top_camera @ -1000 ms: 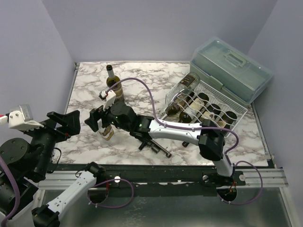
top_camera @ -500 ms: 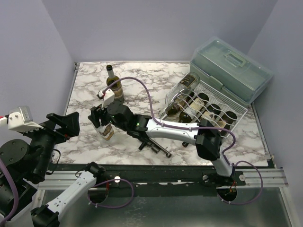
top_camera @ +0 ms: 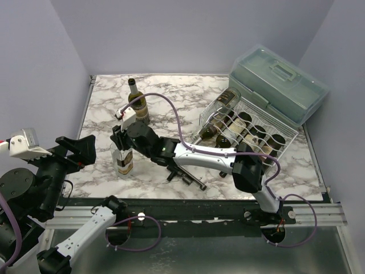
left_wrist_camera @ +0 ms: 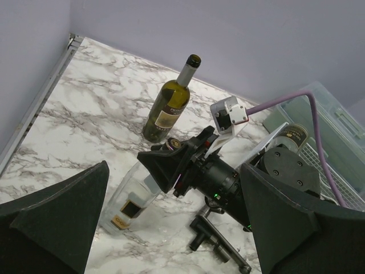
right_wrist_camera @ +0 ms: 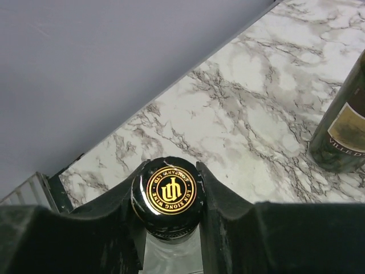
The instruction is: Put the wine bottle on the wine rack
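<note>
A clear wine bottle [top_camera: 122, 161] [left_wrist_camera: 128, 200] stands on the marble table left of centre, leaning slightly. My right gripper [top_camera: 123, 142] [right_wrist_camera: 169, 171] is shut on its top, and the black cap with a gold emblem [right_wrist_camera: 169, 191] sits pinched between both fingers. The silver wire wine rack [top_camera: 285, 138] [left_wrist_camera: 336, 171] sits at the right and holds several dark bottles. My left gripper [top_camera: 80, 149] [left_wrist_camera: 174, 168] hangs open near the table's left edge, facing the clear bottle, with nothing in it.
A dark green bottle [top_camera: 137, 103] [left_wrist_camera: 168, 108] [right_wrist_camera: 342, 125] stands upright behind the clear one. A translucent grey-green lidded box [top_camera: 279, 83] rests behind the rack. A black tool [top_camera: 185, 176] [left_wrist_camera: 219, 242] lies on the table under the right arm.
The right gripper's fingers have closed on the clear bottle's cap. The bottle now stands more upright and slightly further left. The left arm has not moved.
</note>
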Robot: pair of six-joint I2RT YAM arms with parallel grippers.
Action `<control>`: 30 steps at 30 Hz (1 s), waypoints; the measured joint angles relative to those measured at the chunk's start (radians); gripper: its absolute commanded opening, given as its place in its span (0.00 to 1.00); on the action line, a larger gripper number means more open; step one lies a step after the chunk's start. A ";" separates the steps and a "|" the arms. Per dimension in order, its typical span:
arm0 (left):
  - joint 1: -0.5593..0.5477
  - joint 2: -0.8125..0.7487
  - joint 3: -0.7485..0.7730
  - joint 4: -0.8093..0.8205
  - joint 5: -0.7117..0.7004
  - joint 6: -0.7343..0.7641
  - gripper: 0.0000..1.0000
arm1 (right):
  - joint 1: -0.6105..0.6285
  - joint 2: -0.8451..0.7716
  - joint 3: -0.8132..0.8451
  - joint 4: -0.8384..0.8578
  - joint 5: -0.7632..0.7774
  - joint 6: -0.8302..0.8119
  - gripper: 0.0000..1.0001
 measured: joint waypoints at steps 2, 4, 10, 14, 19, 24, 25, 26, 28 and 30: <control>0.000 0.000 0.000 0.000 0.000 -0.003 0.99 | -0.002 -0.008 -0.023 0.021 -0.006 0.014 0.24; 0.000 0.000 0.000 0.000 0.000 -0.005 0.99 | 0.003 -0.035 -0.063 0.039 -0.003 0.008 0.14; 0.000 0.000 0.000 -0.002 0.000 -0.010 0.99 | 0.014 -0.155 -0.222 0.070 0.055 -0.074 0.01; 0.000 0.000 0.000 -0.003 0.000 -0.011 0.99 | 0.005 -0.230 -0.303 0.074 0.095 -0.126 0.01; 0.000 0.001 0.000 -0.003 0.000 -0.011 0.99 | -0.015 -0.349 -0.372 0.076 0.124 -0.164 0.01; 0.000 0.008 -0.004 -0.001 0.001 -0.011 0.99 | -0.032 -0.514 -0.453 0.129 0.187 -0.252 0.01; 0.000 0.010 -0.004 0.000 0.001 -0.011 0.99 | -0.033 -0.544 -0.468 0.141 0.197 -0.274 0.01; 0.000 0.012 -0.005 0.002 0.002 -0.011 0.99 | -0.036 -0.585 -0.488 0.155 0.210 -0.303 0.01; 0.000 0.018 -0.010 0.005 0.004 -0.011 0.99 | -0.040 -0.649 -0.509 0.166 0.227 -0.356 0.01; 0.000 0.023 -0.015 0.008 0.007 -0.011 0.99 | -0.046 -0.701 -0.516 0.172 0.240 -0.416 0.01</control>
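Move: The right hand already grips the clear square bottle by its neck. The wine rack's middle lies about 50 cm to its right, 15 cm ahead and 18 cm lower. The standing green bottle is roughly 22 cm ahead, 5 cm right and 9 cm lower; the black metal tool is some 24 cm right, about level ahead, 22 cm below. From the left hand the rack is about 28 cm ahead, 53 cm right, 37 cm down. Still pinching the clear bottle's neck, the right hand draws it to the right, low at first, then climbs steeply while speeding up towards the rack, about 20 cm right and 17 cm up in all, passing on the near side of the green bottle. The wrist tips the fingers upward and swings them clockwise as it goes; the grip stays shut. ##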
